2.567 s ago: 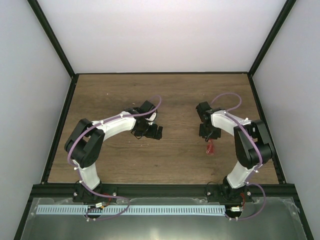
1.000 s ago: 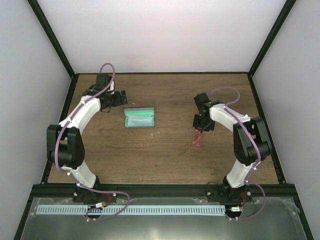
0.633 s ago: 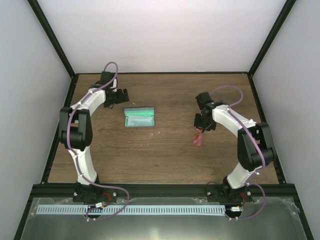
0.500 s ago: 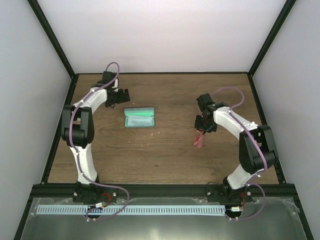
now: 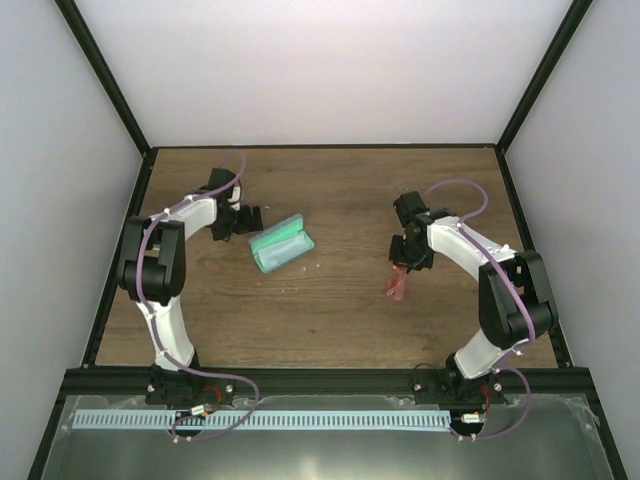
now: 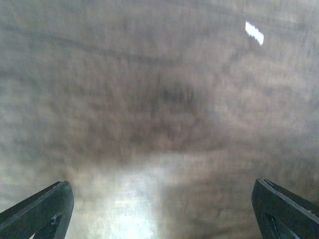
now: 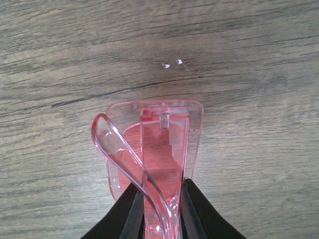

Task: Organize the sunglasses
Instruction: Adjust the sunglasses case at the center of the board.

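The sunglasses [image 7: 149, 144] are translucent red and folded, gripped upright between the black fingers of my right gripper [image 7: 159, 209] just above the wood. From above, the sunglasses [image 5: 398, 285] hang below the right gripper [image 5: 406, 262] at the table's centre right. A teal oblong case [image 5: 282, 243] lies tilted at centre left. My left gripper [image 5: 250, 218] sits right by the case's left end with its jaws wide open. Whether it touches the case I cannot tell. The left wrist view is blurred: only bare wood shows between the fingertips [image 6: 37, 214], and the case is out of that view.
The brown wooden table [image 5: 340, 320] is bounded by a black frame [image 5: 125, 250] and pale walls on the left, back and right. Tiny white specks [image 7: 172, 63] lie on the wood ahead of the sunglasses.
The left arm has come down from the back left corner to the case. The case has turned, its right end now farther back. The right gripper holds the sunglasses almost in place.
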Controlling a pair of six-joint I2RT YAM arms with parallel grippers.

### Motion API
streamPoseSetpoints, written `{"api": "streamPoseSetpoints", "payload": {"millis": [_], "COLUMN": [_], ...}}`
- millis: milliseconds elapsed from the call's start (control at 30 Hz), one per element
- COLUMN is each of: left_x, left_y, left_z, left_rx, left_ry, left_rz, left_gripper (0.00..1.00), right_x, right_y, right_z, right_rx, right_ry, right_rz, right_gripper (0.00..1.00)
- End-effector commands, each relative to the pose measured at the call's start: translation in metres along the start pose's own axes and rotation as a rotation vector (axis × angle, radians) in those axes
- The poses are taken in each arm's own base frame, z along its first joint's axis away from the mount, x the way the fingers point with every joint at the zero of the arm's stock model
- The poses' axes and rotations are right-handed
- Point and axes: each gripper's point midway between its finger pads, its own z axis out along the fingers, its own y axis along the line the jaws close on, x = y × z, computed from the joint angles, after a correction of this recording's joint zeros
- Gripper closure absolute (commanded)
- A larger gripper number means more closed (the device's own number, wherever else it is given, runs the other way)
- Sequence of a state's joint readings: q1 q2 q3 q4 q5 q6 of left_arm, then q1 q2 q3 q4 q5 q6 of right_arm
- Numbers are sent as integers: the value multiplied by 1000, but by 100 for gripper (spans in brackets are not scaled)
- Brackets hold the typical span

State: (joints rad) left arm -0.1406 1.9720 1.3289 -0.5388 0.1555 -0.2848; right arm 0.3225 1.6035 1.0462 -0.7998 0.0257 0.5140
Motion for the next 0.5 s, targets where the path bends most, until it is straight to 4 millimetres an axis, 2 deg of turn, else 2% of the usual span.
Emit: {"api": "streamPoseSetpoints", "payload": {"millis": [0, 300, 467], "left_x": [23, 45, 56], "left_y": [-10, -28, -38], "left_z": [-8, -28, -28], "left_rx": [20, 65, 99], "left_ry": [10, 11, 36], "left_rz": [38, 69, 89], "left_gripper": [0, 0, 0], "right_x": [-7, -6, -5], "right_y": [10, 26, 52], "right_z": [-5, 0, 3], "right_rx": [-42, -66, -94], "right_ry": [-21, -9, 6], "right_rz": [4, -7, -26], "right_gripper": [95, 94, 94]}}
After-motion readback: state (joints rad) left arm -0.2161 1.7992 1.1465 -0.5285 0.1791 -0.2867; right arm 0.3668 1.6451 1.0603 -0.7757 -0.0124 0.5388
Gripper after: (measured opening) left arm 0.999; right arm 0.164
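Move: The open sunglasses case lies askew, its middle about 12 cm to the right of the left hand and 5 cm nearer the base, some 2 cm below it; its left end is close to that hand's right finger. The folded sunglasses hang from the right hand's fingers, roughly 43 cm right of the left hand and 17 cm farther back. From the right hand, the case is about 33 cm left and 8 cm ahead, 5 cm lower. The case's left end is pushed on towards the base by the left hand's right finger, the hand sweeping about 5 cm back and drifting 2 to 3 cm right, slowing and rising slightly at the end, fingers still wide open. Meanwhile the right hand keeps its pinch on the sunglasses and moves some 2 cm left. ##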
